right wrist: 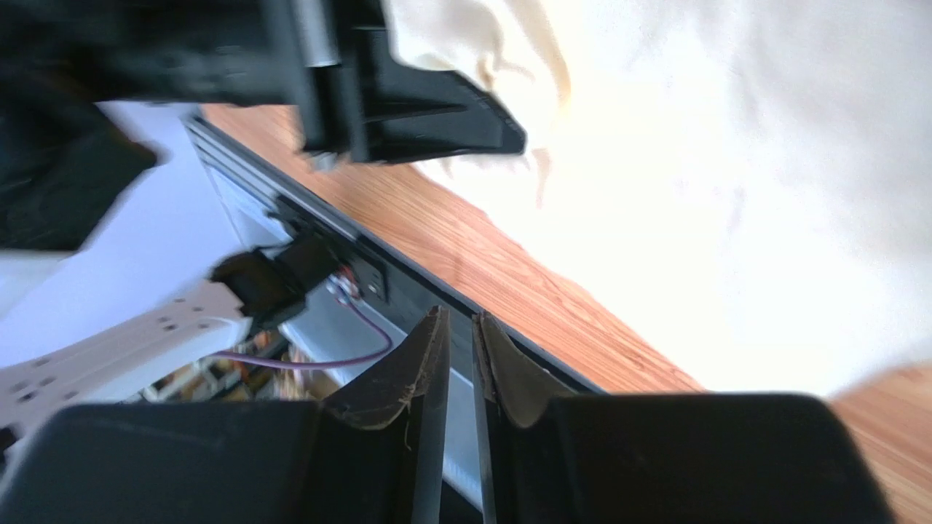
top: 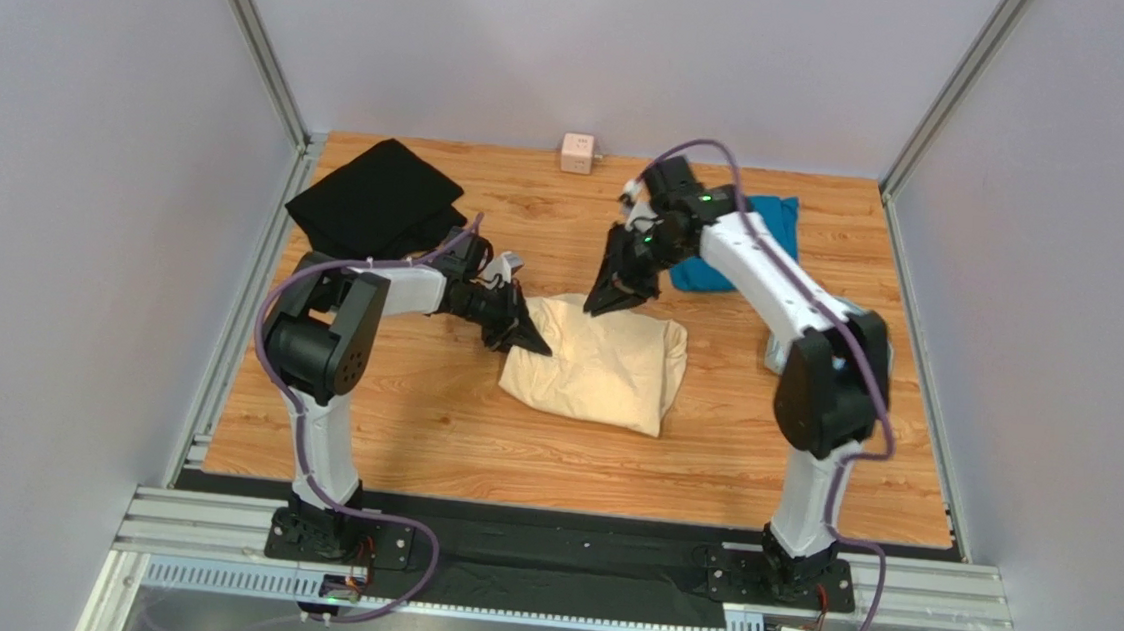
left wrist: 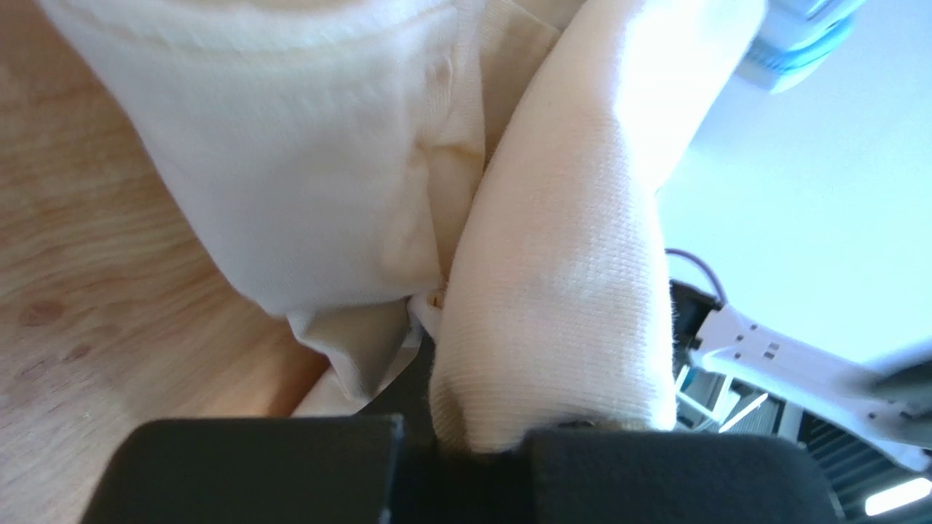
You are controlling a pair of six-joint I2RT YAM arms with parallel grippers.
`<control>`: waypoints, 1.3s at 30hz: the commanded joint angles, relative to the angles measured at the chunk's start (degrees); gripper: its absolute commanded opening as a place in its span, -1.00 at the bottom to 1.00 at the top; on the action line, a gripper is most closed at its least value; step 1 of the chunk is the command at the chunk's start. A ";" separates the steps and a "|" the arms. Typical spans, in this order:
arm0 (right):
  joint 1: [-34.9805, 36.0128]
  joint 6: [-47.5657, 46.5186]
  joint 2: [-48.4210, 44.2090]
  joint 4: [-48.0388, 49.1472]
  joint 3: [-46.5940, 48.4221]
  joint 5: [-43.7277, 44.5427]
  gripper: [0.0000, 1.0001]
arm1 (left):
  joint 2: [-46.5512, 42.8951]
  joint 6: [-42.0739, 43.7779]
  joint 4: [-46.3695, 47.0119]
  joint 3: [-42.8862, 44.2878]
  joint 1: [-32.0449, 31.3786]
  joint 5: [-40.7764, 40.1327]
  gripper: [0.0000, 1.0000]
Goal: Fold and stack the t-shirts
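The cream-yellow t-shirt [top: 602, 364] lies partly folded at the table's middle. My left gripper [top: 529, 339] is at its left edge and shut on a fold of this cloth [left wrist: 558, 273]. My right gripper [top: 607, 297] hangs well above the shirt's back edge, with its jaws nearly together and nothing between them [right wrist: 459, 317]. The cream shirt also fills the upper right of the right wrist view [right wrist: 744, 164]. The black t-shirt [top: 377, 199] lies at the back left. The teal t-shirt [top: 756, 233] lies at the back right, partly hidden behind my right arm.
A small pink cube [top: 578, 153] sits at the table's back edge. Grey walls close in the table on the left, back and right. A black strip and metal rail [top: 565, 549] run along the near edge by the arm bases.
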 commanded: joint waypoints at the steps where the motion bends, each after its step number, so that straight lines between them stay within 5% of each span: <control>1: -5.00 3.30 -15.30 5.01 -3.18 4.06 -0.59 | -4.76 -7.76 6.00 4.40 0.88 -0.38 -1.00; 14: -12.21 5.95 -26.32 5.72 -18.30 11.01 -0.61 | -0.90 -17.34 8.00 28.94 1.32 -3.02 -1.00; 21: -14.50 5.85 -27.55 2.56 -22.08 16.44 -0.68 | 8.05 -25.26 14.77 39.83 1.05 -3.63 -1.00; 33: -16.52 9.37 -45.38 3.25 -44.91 14.45 -0.70 | 30.37 -32.70 10.80 82.86 -2.11 -9.00 -1.00; 39: -16.52 8.76 -45.40 4.92 -50.38 12.86 -0.69 | 35.05 -38.35 20.21 86.51 -6.58 -7.43 -1.00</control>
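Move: The left hand pinches the yellow t-shirt, whose middle lies about 8 cm to its right and level with it. The folded blue t-shirt lies some 25 cm ahead of this hand and 26 cm to its right, slightly lower; the pink box stands about 40 cm ahead and 2 cm right. From the empty right hand the blue t-shirt is about 25 cm ahead, 18 cm right and 13 cm below, and the headphones are 3 cm ahead, 33 cm right and 13 cm below. Keeping the yellow t-shirt pinched in its shut fingers, the left hand carries it forward and up, about 25 cm each way, and some 12 cm right, towards the blue t-shirt, its fingers tilting up to nearly level. The empty right hand first rises, then sinks again while swinging about 17 cm right and turning clockwise, finally drawing back some 12 cm. ##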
